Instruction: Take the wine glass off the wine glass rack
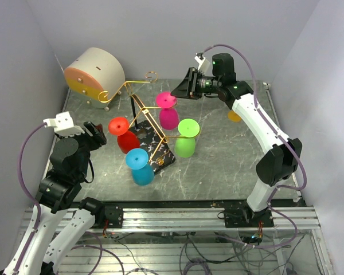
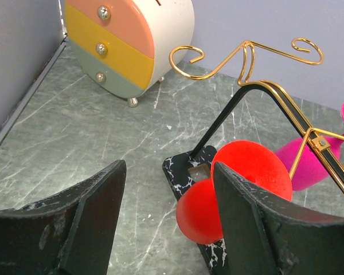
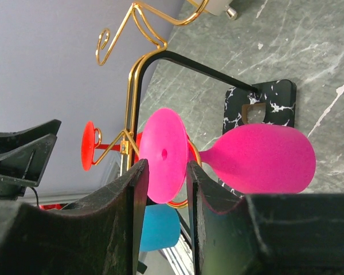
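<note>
The wine glass rack (image 1: pixel 139 105), gold wire on a black post and a black veined base, stands mid-table. Several glasses hang from it upside down: pink (image 1: pixel 168 117), red (image 1: pixel 126 141), blue (image 1: pixel 141 171) and green (image 1: pixel 185 144). My right gripper (image 1: pixel 180 90) is at the back, level with the pink glass's foot. In the right wrist view the pink glass (image 3: pixel 264 160) has its foot disc between my closing right gripper (image 3: pixel 166 166) fingers, with no clear gap on either side. My left gripper (image 2: pixel 169 172) is wide open and empty, just left of the red glass (image 2: pixel 203 209).
A round beige drum (image 1: pixel 94 71) with an orange, yellow and green face stands at the back left, near the rack's scroll ends (image 2: pixel 189 54). A small orange object (image 1: pixel 234 116) lies behind the right arm. Walls close in the table on the left, back and right.
</note>
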`<state>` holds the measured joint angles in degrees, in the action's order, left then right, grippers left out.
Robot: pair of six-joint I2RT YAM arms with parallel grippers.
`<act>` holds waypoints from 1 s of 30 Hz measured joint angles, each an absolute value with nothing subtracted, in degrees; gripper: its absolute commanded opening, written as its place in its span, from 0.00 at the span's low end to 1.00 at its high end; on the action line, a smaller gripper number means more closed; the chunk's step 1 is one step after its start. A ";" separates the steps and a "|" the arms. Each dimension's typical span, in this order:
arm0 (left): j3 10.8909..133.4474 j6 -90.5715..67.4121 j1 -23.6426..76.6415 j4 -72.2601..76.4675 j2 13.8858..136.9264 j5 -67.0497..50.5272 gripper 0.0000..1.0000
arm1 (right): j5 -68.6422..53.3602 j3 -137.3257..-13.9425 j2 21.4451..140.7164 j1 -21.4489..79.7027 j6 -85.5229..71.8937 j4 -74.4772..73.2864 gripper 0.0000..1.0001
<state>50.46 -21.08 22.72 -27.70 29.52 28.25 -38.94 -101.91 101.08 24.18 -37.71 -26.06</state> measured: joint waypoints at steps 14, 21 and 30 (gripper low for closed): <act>50.13 -21.08 22.72 -27.68 29.80 28.12 0.73 | -38.79 -101.51 100.33 25.69 -37.45 -26.02 0.31; 50.13 -21.06 22.72 -27.68 29.85 28.08 0.72 | -38.74 -101.12 100.33 26.65 -37.52 -25.78 0.24; 50.13 -21.06 22.72 -27.68 29.85 28.03 0.72 | -37.69 -101.06 100.33 26.70 -38.89 -24.62 0.00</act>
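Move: The pink wine glass's foot, hanging in its hook, is centred about 4 cm to the right hand's left, 1 cm back and 1 cm lower, its rim right at the fingertips. From that hand, the green glass's foot lies some 11 cm back, 5 cm right and 9 cm lower, and the red glass's foot 20 cm left and 11 cm back at about hand height. From the left hand, the pink foot is about 13 cm ahead and 24 cm right, nearly level. The right hand, its fingers pointing left and a little down and only about a third open, eases back about 1.5 cm and then works some 1.5 cm left, onto the rim of the pink glass's foot. There it stops pushing in, shuts its fingers and pinches the thin rim between the fingertips, drifting barely forward as they close, the wrist hardly turning. ##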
